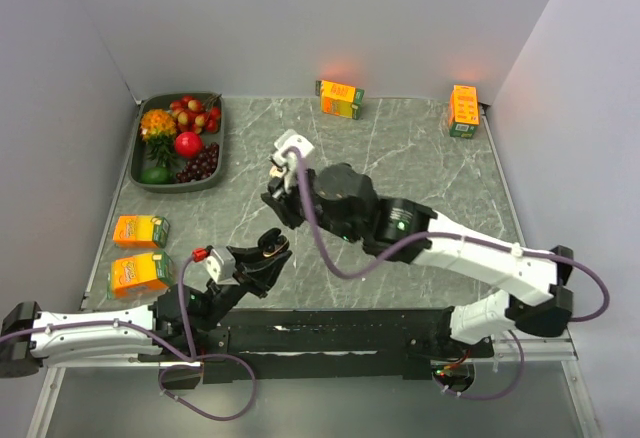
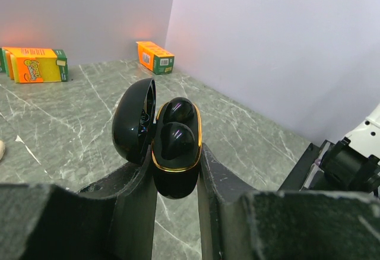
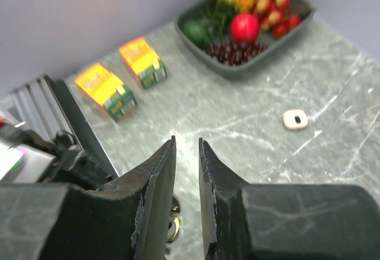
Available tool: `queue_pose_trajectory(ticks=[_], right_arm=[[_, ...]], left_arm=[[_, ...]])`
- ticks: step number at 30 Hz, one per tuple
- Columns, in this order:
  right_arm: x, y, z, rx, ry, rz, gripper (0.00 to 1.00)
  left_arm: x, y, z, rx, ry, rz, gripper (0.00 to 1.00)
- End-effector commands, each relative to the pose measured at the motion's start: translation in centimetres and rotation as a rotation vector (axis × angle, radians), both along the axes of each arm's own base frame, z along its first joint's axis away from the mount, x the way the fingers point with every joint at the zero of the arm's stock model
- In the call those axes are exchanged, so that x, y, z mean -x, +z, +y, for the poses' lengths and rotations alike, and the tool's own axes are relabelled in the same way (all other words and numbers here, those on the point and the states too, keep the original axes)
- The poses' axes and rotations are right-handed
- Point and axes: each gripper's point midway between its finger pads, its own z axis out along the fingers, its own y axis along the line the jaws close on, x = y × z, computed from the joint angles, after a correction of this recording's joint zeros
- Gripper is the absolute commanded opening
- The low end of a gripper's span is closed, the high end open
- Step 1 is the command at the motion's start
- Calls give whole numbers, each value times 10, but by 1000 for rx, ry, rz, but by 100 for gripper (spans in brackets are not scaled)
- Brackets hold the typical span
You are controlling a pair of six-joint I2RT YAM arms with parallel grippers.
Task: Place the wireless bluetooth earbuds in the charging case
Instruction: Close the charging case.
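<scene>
My left gripper (image 2: 176,166) is shut on the black charging case (image 2: 176,180), gripping its lower body from both sides. The case has a gold rim, and its lid (image 2: 133,120) stands open to the left. Two black wireless bluetooth earbuds (image 2: 174,140) sit in its wells. From above, the case (image 1: 272,248) is near the table's front edge. My right gripper (image 3: 187,142) hovers above it and a little farther back, jaws a narrow gap apart with nothing between them. The case's gold rim (image 3: 175,227) peeks out below its left finger. A small whitish piece (image 3: 295,119) lies on the table beyond.
A dark tray (image 1: 140,173) of fruit sits at the back left. Two orange juice cartons (image 1: 139,230) (image 1: 138,273) lie at the left edge. Two more cartons (image 1: 340,98) (image 1: 463,110) stand along the back wall. Grey walls enclose the marbled table (image 1: 420,158).
</scene>
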Motion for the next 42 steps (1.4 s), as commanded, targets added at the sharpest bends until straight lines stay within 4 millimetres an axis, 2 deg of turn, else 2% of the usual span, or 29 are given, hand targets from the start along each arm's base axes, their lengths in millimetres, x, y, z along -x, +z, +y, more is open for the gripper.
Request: queue_pose_trajectory(ticks=[1,2,4,5,7,13,20,24,31,33,34,35,36,37,38,39,40,42], right_arm=[[3,-32,6,183,65,106,29],[4,-43,14,216,85,123,29],[6,-44,18,236,106,136,29],[8,-56,19,277,120,157,29],[12,-59,22,294,145,174,29],[25,-83,19,366,195,238,29],[44,-85,6,343,205,248,28],[53,-95,0,357,216,271,28],[60,-91,-13,328,208,275,26],[53,-89,-18,313,155,268,32],[50,-79,-24,279,127,256,37],[44,-73,-26,238,85,259,46],[34,-72,-34,219,27,258,50],[23,-61,-46,157,-29,282,53],[13,-56,-53,116,-67,299,56],[10,-55,-62,84,-80,322,57],[-8,-55,-76,37,-149,357,58],[-14,-56,-90,-15,-183,378,58]], left_arm=[[4,22,-4,48,-31,-15,1],[4,22,-4,44,-31,-16,1],[5,22,-4,41,-33,-18,1],[5,23,-4,42,-32,-18,1],[5,22,-4,35,-33,-19,1],[3,23,-1,41,-18,-17,1],[1,22,-1,38,-5,-8,1],[-1,22,-1,38,8,-3,1],[-4,20,-1,35,23,5,1],[-4,20,-1,36,24,7,1],[-4,19,-1,32,25,9,1],[-5,21,-2,38,25,16,1],[-5,20,-2,35,28,26,1],[-7,10,-5,-11,35,48,1],[-11,13,-6,2,44,85,1],[-13,7,-9,-25,46,113,1],[-14,-11,-15,-76,32,180,1],[-20,-12,-23,-83,-30,226,1]])
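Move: The open charging case is pinched upright in the left hand, its middle about 2 cm above that hand point and 1 cm ahead and to the right. From the right hand the charging case lies some 5 cm back, 1 cm left and 11 cm lower. The white case on the table is about 22 cm ahead of the right hand, 3 cm left and 32 below; the near orange box is 6 cm back, 43 left and 30 below. The right hand, its fingers kept nearly shut, swings down about 10 cm to the raised lid of the charging case, fingers tipping some 25 degrees farther down, then eases back towards its own base at that low height before pulling off to the right and forward while the fingers spread. The left hand keeps its pinch on the base of the charging case throughout, sinking about 2 cm with a slight roll. ##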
